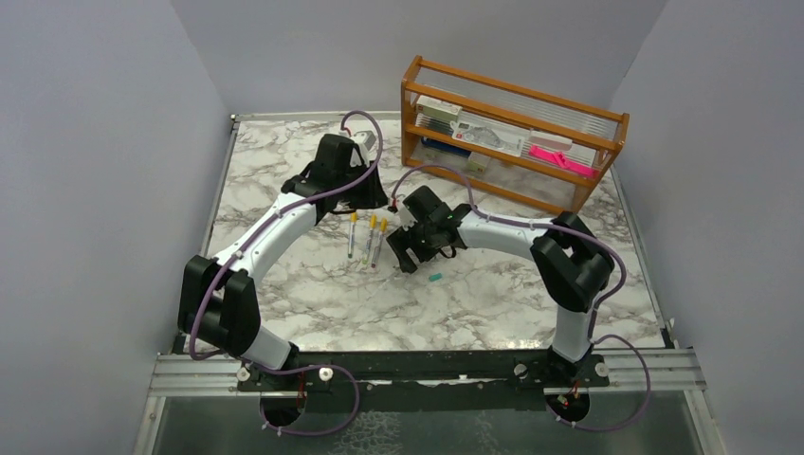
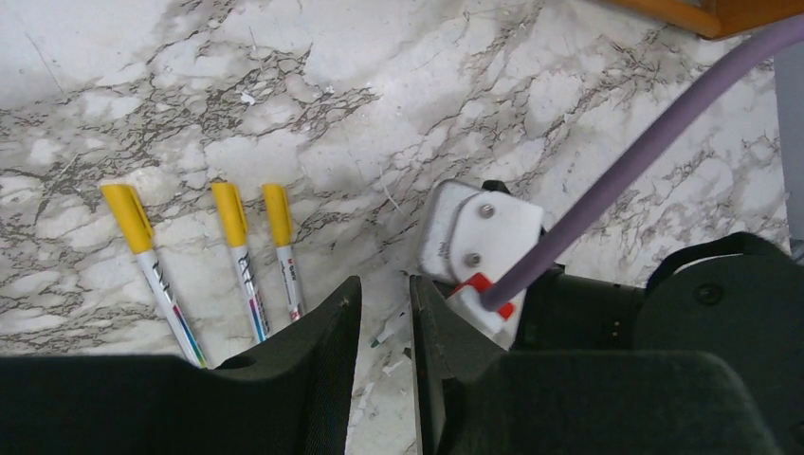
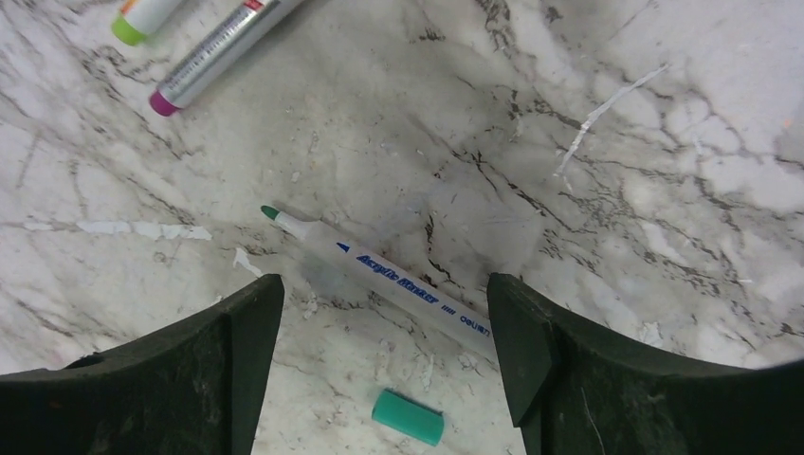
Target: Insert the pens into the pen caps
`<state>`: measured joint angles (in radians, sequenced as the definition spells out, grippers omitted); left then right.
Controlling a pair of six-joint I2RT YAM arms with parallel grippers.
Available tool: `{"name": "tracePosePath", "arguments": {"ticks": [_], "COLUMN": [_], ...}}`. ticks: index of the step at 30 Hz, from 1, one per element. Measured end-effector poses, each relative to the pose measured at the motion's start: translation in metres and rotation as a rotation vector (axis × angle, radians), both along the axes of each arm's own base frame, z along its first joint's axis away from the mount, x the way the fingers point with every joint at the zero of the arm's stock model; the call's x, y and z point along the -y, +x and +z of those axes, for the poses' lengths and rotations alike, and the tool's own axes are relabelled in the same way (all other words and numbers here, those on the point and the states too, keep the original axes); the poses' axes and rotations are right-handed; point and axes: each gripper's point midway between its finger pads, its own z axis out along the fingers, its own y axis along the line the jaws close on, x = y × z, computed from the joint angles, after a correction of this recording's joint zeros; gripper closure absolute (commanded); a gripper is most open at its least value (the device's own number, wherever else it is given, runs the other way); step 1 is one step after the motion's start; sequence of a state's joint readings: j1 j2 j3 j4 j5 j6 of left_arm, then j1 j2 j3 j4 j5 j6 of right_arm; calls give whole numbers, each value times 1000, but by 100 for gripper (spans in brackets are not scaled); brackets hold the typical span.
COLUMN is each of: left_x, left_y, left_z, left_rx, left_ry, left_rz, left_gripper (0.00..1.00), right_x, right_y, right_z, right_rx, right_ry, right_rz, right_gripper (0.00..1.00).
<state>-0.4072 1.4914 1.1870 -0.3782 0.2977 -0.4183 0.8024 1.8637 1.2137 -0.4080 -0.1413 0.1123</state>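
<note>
An uncapped white pen (image 3: 389, 280) with a green tip lies flat on the marble, slanting between the fingers of my right gripper (image 3: 381, 289). That gripper hangs open just above the pen and holds nothing. A teal pen cap (image 3: 408, 417) lies loose on the table a little nearer than the pen; in the top view the teal cap (image 1: 435, 279) sits right of the right gripper (image 1: 406, 258). Three pens with yellow caps (image 2: 230, 213) lie side by side nearer than my left gripper (image 2: 384, 294). Its jaws stand a narrow gap apart with nothing between them.
An orange wooden rack (image 1: 512, 133) with a pink flat object (image 1: 561, 159) stands at the back right. The right arm's white wrist plate with its purple cable (image 2: 474, 246) is close in front of the left gripper. The ends of two capped pens (image 3: 166, 100) show at upper left.
</note>
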Motion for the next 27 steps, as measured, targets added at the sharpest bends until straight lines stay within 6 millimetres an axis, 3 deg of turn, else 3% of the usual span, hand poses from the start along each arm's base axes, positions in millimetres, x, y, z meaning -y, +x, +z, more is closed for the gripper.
{"name": "tracePosePath", "arguments": {"ticks": [5, 17, 25, 27], "left_x": [-5, -11, -23, -25], "left_y": [-1, 4, 17, 19], "left_z": [-4, -4, 3, 6], "left_rx": [-11, -19, -23, -28], "left_ry": [11, -8, -64, -88], "left_rz": [7, 39, 99, 108], "left_gripper": [74, 76, 76, 76], "right_x": [-1, 12, 18, 22], "right_y": [0, 3, -3, -6], "right_z": [-11, -16, -15, -14], "right_rx": [22, 67, 53, 49], "right_ry": [-65, -146, -119, -117], "right_rz": [6, -86, -164, -181], "right_gripper": [33, 74, 98, 99]}}
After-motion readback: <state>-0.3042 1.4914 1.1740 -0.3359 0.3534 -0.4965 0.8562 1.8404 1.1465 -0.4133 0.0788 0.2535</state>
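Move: The uncapped green pen lies across the right hand's open fingers, its middle straight below and about 2 cm down, its tip pointing left and slightly back. From the right hand, the teal cap lies about 3 cm back and 4 cm to the right, and the purple-ended capped pen some 5 cm ahead and 8 cm to the left, both at table height. From the left hand, the green pen is about 8 cm back, 5 cm right and 17 cm below. The green pen gets pinched just behind its middle as the right hand sinks about 1.5 cm, then shifts roughly 2 cm to the right while its fingers close from wide open to nearly shut, the wrist turning some 10 degrees clockwise. The left hand, its fingers still slightly open, ends about 3 cm farther left and forward, away from the green pen. ##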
